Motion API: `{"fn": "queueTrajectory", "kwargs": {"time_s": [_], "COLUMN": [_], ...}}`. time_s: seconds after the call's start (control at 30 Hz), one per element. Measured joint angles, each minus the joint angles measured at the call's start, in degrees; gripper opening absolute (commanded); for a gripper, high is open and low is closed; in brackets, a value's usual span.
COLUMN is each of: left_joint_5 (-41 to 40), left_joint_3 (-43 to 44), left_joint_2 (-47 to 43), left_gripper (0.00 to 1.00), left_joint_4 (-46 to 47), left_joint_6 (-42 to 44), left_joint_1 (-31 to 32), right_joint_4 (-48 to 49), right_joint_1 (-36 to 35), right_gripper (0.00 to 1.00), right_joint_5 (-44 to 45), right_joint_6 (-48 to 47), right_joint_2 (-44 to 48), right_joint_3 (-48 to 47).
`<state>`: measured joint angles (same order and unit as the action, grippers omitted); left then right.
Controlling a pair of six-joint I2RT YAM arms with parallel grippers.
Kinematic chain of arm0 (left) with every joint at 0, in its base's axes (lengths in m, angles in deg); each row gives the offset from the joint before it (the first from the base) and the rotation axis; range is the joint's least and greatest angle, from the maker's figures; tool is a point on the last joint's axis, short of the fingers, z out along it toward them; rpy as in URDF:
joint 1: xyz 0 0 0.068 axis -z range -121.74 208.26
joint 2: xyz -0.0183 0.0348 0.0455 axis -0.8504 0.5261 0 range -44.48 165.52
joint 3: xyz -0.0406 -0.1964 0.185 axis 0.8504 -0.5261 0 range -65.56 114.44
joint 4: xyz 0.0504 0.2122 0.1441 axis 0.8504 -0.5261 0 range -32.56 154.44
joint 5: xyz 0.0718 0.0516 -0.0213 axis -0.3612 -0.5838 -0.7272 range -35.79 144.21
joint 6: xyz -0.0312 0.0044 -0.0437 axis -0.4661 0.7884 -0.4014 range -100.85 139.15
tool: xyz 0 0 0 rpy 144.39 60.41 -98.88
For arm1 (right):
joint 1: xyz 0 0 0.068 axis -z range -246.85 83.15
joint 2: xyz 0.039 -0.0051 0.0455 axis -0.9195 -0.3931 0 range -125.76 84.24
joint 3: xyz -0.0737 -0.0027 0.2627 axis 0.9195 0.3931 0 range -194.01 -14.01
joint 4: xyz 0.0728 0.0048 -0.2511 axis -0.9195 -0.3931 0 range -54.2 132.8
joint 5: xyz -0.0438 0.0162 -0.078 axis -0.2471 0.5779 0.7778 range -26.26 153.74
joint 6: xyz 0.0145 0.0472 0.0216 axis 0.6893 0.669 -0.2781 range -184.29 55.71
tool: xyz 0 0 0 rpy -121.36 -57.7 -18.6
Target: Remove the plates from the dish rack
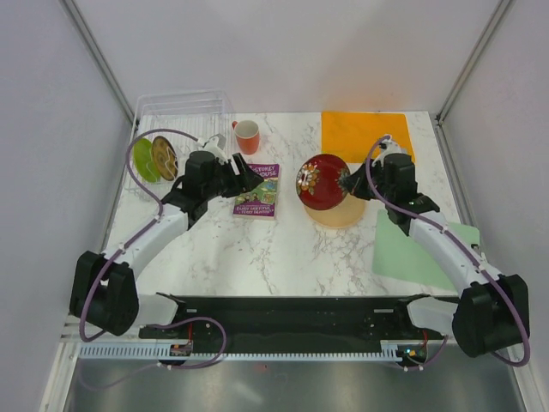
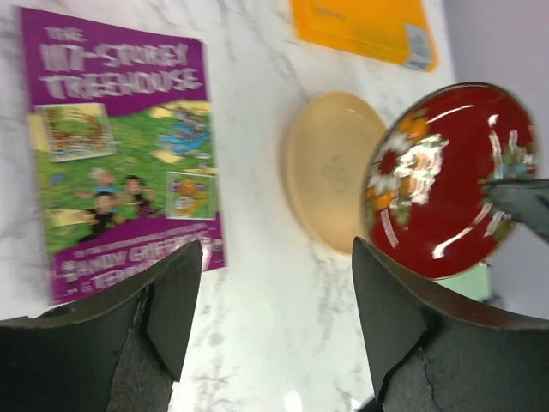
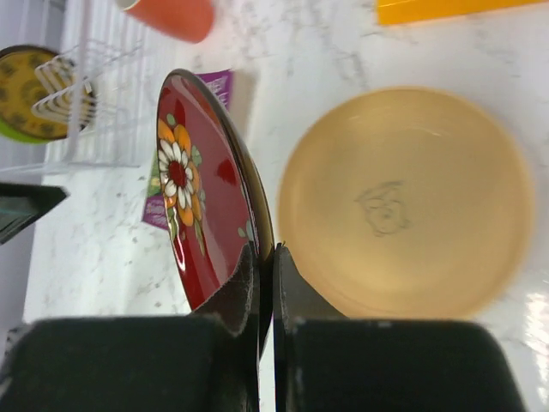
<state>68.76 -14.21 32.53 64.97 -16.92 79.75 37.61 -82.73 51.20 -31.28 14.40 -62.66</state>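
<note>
My right gripper (image 3: 266, 257) is shut on the rim of the dark red patterned plate (image 3: 193, 197), which it holds on edge above the table. From above, that red plate (image 1: 322, 182) hangs over the far-left part of the pale-yellow plate (image 1: 339, 215), which lies flat on the table. My left gripper (image 2: 276, 300) is open and holds nothing. It hovers over the purple book (image 2: 120, 146). The brown-and-yellow plate (image 1: 165, 157) and the lime-green plate (image 1: 144, 160) stand upright in the clear dish rack (image 1: 184, 112) at the back left.
An orange-red mug (image 1: 247, 136) stands just right of the rack. The purple book (image 1: 258, 190) lies under my left gripper. An orange mat (image 1: 364, 133) lies at the back right, and a pale green mat (image 1: 420, 245) lies under my right forearm.
</note>
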Motion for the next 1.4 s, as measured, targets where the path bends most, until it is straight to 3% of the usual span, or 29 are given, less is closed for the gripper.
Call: {"fn": "queueTrajectory", "kwargs": {"time_s": [0.23,0.4,0.73,0.83,1.07,1.4], "left_joint_5": [-16.87,-26.64,-35.19,-36.17,-38.01,-39.41], "left_joint_3": [-0.74,-3.87,-5.46,-5.46,-5.57,-5.44], "left_joint_2": [-10.49,-19.71,-27.47,-27.5,-26.88,-24.0], "left_gripper": [0.8,0.81,0.86,0.87,0.9,1.0], "left_joint_4": [-7.78,-8.9,-11.17,-11.5,-11.82,-12.66], "left_joint_6": [9.51,13.77,17.4,18.01,18.64,19.28], "left_joint_1": [-0.04,-0.04,-0.04,-0.04,-0.04,-1.05], "right_joint_4": [-4.37,-5.01,1.11,4.48,8.46,1.01], "right_joint_1": [10.6,12.0,13.11,13.2,13.42,13.4], "right_gripper": [0.0,0.0,0.02,0.14,0.55,0.62], "right_joint_5": [2.27,1.22,-4.98,-7.04,-10.75,-4.11], "right_joint_6": [-1.79,-1.81,0.15,0.87,2.67,-1.66], "right_joint_2": [-2.03,-7.65,-16.79,-19.17,-23.74,-19.04], "right_joint_3": [0.09,1.09,3.52,3.52,3.5,2.4]}}
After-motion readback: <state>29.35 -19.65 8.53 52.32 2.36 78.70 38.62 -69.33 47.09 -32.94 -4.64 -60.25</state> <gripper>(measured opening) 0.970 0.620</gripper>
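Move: The yellow plate, where the held red plate is bound, lies almost under the right hand, 3 cm ahead and 15 below; the book sits 26 cm left of that hand and 7 ahead, the orange mat 26 ahead and 11 right. The left hand's brown plate in the rack is some 28 cm left, 10 ahead and 8 below, the green plate 6 cm left of it, the mug 19 ahead and 3 left of the hand. The red plate, still pinched at its right edge, is carried right about 8 cm, then lowered some 12 onto the yellow plate as the right wrist tips down; the fingers open, then edge right and slightly up. The empty left hand swings about 16 cm left towards the rack, rising before easing down, turning 30 degrees counter-clockwise and opening slightly wider. ##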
